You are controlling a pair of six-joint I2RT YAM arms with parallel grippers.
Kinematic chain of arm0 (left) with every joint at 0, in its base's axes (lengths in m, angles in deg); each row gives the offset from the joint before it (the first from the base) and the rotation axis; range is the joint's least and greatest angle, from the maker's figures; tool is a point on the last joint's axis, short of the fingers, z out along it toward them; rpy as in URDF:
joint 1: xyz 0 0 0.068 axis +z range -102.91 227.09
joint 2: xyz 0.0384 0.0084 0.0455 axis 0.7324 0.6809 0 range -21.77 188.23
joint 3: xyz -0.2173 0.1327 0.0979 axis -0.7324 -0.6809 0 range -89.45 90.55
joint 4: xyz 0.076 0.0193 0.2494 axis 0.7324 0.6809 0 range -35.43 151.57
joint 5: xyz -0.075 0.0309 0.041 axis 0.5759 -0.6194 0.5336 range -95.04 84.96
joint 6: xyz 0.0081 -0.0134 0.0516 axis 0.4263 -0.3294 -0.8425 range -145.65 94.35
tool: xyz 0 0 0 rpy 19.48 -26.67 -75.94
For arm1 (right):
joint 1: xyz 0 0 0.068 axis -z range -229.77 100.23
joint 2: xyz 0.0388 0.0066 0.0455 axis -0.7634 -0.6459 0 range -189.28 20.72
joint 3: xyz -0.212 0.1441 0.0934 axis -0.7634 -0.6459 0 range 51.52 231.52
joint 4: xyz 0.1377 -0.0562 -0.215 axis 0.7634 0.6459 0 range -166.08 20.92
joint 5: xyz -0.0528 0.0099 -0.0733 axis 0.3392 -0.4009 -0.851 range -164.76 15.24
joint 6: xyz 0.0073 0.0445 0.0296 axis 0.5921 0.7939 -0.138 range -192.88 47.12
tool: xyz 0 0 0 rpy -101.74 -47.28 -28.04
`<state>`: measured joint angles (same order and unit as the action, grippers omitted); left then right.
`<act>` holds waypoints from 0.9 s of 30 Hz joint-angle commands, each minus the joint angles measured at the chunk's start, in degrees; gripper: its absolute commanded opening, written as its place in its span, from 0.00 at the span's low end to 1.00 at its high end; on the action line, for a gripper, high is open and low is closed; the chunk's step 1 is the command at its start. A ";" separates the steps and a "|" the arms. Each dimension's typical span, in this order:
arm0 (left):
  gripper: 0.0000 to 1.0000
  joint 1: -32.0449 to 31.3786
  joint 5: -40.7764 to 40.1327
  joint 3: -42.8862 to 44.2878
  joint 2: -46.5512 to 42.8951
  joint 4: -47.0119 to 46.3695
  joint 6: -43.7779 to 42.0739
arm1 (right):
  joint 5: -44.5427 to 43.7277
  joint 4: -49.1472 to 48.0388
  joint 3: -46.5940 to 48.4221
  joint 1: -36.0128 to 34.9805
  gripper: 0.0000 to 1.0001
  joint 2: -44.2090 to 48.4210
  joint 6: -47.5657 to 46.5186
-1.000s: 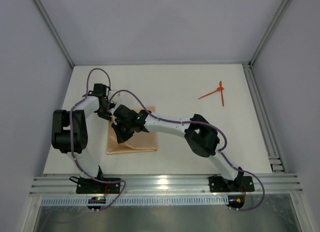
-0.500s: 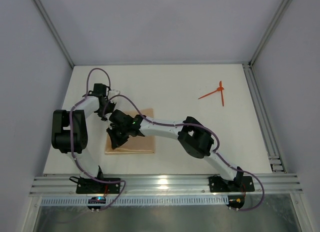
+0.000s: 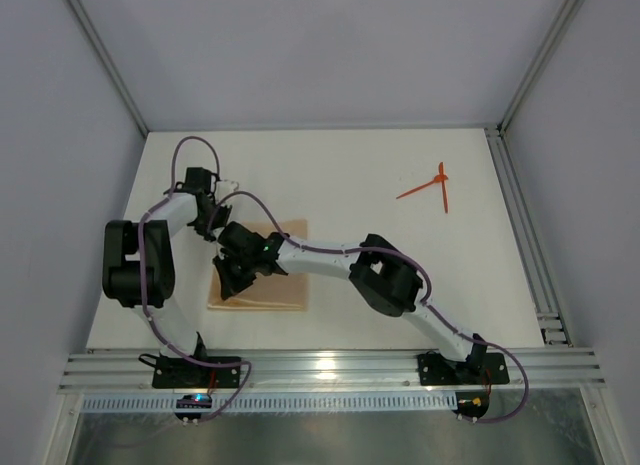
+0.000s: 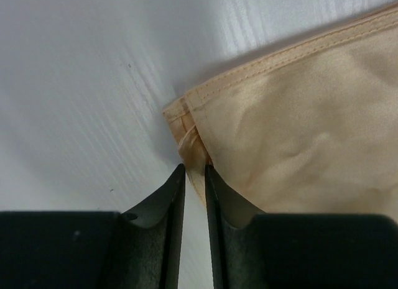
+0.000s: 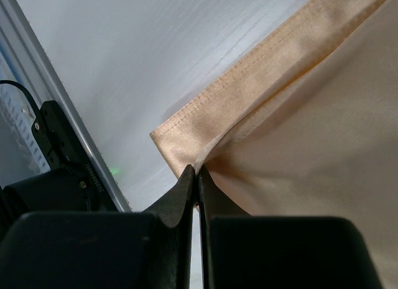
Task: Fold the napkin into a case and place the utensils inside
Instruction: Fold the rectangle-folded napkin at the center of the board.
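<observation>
The peach napkin (image 3: pixel 272 291) lies folded flat on the white table, left of centre. My right gripper (image 3: pixel 233 278) is over its left part and is shut on a corner of the upper layer (image 5: pixel 198 171), which lifts off the lower layer (image 5: pixel 205 109). My left gripper (image 3: pixel 212 228) is at the napkin's far left corner. Its jaws stand slightly apart, and the stitched corner (image 4: pixel 189 140) lies in the narrow gap at my left gripper's (image 4: pixel 194 172) tips. The two orange-red utensils (image 3: pixel 428 188) lie crossed at the far right, away from both arms.
An aluminium rail (image 3: pixel 320 370) runs along the near table edge, and another (image 3: pixel 522 225) runs down the right side. White enclosure walls stand on three sides. The left arm's black elbow (image 3: pixel 135 265) sits next to the napkin's left edge.
The right gripper has carried its napkin corner left and toward the near edge, shifting the cloth's left side. The left jaws have parted slightly.
</observation>
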<state>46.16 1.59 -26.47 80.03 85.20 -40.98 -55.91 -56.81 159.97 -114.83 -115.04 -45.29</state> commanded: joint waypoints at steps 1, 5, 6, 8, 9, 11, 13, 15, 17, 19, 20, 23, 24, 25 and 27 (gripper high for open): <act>0.21 3.89 -0.22 0.29 -2.83 2.49 -0.75 | 0.05 -3.00 0.72 0.90 0.03 1.02 2.72; 0.22 7.25 -0.31 0.57 -6.52 7.15 -3.82 | -1.01 -3.80 0.28 1.42 0.03 1.82 3.34; 0.22 7.52 -0.31 0.30 -7.13 7.77 -4.26 | -1.01 -4.32 0.28 1.42 0.03 1.73 3.60; 0.22 7.70 0.04 -1.01 -7.75 8.65 -4.97 | -0.40 -4.76 0.54 1.42 0.03 1.64 4.13; 0.22 7.78 0.57 -1.63 -7.67 9.09 -5.23 | -0.39 -5.11 0.54 1.42 0.03 1.64 4.66; 0.21 7.70 1.01 -3.91 -7.05 9.36 -5.49 | -0.31 -5.12 0.45 1.34 0.03 1.64 5.01; 0.20 7.78 1.62 -6.19 -6.96 8.83 -5.41 | -0.39 -5.12 0.10 1.42 0.03 1.91 5.19; 0.20 7.70 2.94 -7.43 -7.05 8.22 -4.89 | -0.05 -5.64 -0.51 1.42 0.03 2.17 5.36; 0.20 7.70 4.00 -7.96 -6.09 7.95 -4.36 | 0.83 -6.34 -0.69 1.42 0.03 2.00 5.63; 0.19 7.70 4.09 -7.26 -4.69 8.56 -3.74 | 2.23 -7.48 -0.51 1.34 0.03 1.99 5.80; 0.18 7.70 4.18 -7.00 -4.16 8.74 -3.65 | 3.03 -8.10 -0.51 1.25 0.03 1.99 5.46; 0.17 7.70 5.14 -6.64 -3.80 8.92 -3.83 | 5.13 -9.42 0.80 0.55 0.03 1.64 3.62; 0.17 7.70 5.32 -6.64 -3.80 9.09 -3.74 | 5.32 -8.81 1.24 0.37 0.03 1.38 3.26; 0.16 7.87 5.49 -6.56 -3.80 9.01 -3.74 | 5.32 -8.81 1.42 0.28 0.03 1.12 3.26; 0.15 7.70 5.76 -6.47 -3.54 9.44 -3.74 | 5.93 -9.51 1.16 0.19 0.03 0.59 4.56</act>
<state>53.98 3.27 -32.87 74.28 93.75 -45.33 -52.48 -62.97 159.27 -113.73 -115.28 -41.09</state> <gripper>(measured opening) 0.159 0.042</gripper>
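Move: The middle of the napkin's left edge lies about 7 cm back and 2 cm left of the left hand, some 1 cm below. The far-left corner is about 3 cm ahead of this hand, and the right gripper is some 15 cm back. The right hand already pinches the upper layer; the lower layer's near-left corner lies roughly 3 cm to its left, 1 cm back and 3 cm below. Leftward first, about 5 cm with a 2 cm rise, the left hand comes free of the napkin by its far-left corner, then draws back some 7 cm along the left edge and sinks to the table beside it, fingers barely parted. The right hand keeps its pinch on the upper layer, eases forward a little and back, then ends slightly left and higher. ##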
